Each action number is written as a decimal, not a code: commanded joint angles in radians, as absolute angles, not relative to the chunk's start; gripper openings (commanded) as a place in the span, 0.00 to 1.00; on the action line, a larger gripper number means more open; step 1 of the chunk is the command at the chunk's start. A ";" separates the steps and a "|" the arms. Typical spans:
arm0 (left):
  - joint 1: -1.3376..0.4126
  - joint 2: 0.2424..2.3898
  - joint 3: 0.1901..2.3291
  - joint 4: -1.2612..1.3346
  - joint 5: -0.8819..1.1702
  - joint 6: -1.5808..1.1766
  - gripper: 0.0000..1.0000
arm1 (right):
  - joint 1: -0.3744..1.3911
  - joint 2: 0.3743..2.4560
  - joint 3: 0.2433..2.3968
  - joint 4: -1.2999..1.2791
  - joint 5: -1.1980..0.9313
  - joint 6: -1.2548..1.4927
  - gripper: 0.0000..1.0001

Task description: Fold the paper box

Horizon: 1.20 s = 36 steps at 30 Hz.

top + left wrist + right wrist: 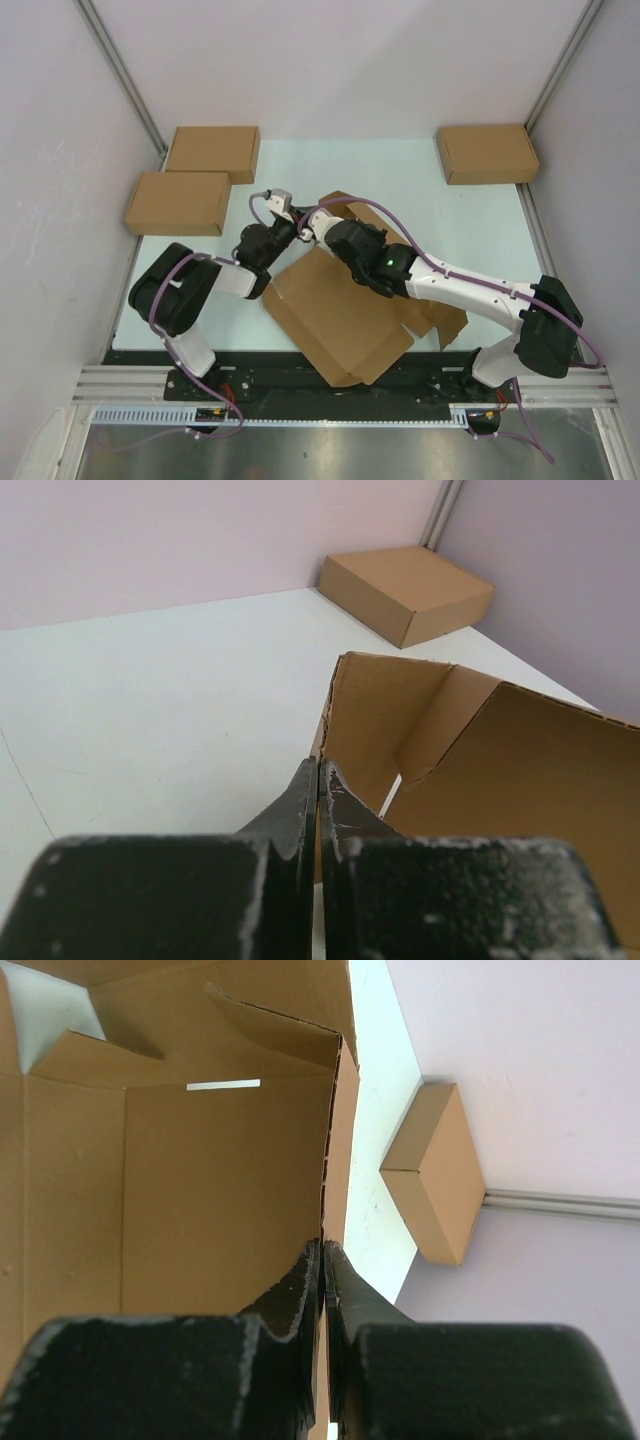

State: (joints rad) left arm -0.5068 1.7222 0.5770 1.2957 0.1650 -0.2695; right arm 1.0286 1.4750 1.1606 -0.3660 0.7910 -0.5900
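Note:
The paper box point(340, 320) is a brown cardboard die-cut piece lying in the middle of the table, partly raised, with walls and flaps standing up. My left gripper point(292, 232) and my right gripper point(308, 226) meet at its far upright edge. In the left wrist view the left gripper point(320, 768) is shut on the thin edge of a standing wall of the paper box point(530, 780). The right wrist view shows my right gripper point(324, 1248) shut on a wall edge of the paper box point(200, 1180), whose inside faces the camera. Both arms hide the pinched spot from above.
Two compact brown boxes point(212, 152) point(178, 202) lie at the back left. A third one point(487, 152) sits at the back right, also seen as a brown box point(405, 590) and a brown box point(435, 1175). Pale walls enclose the table on three sides.

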 commanded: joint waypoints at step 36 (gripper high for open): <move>-0.652 1.655 0.267 1.680 -0.089 -0.387 0.00 | 1.172 1.514 1.154 -0.339 0.848 -0.614 0.00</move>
State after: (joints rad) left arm -0.6239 1.6100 0.3218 1.4403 -0.0479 -0.3576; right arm 1.1545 1.4979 1.1534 -0.3302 0.8356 -0.6079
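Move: At the closed left fingertips is the paper box's end flap, its free left edge right there and its middle about 5 cm to the right and 3 cm ahead. The right fingers still pinch the top edge of the long box wall, around 13 cm right of the left hand and 5 cm nearer the robot. From the right hand the end flap's middle stands roughly 8 cm left, 5 cm ahead and a few centimetres lower. Staying shut at the end flap's free edge, the left fingers rise about 4.5 cm while drawing back, drop some 5 cm, then ease farther back and slightly left and down, nearly 6 cm back in all. The right hand waits, then keeps its pinch on the long wall and drags it about 3.5 cm left and 3 cm back. ##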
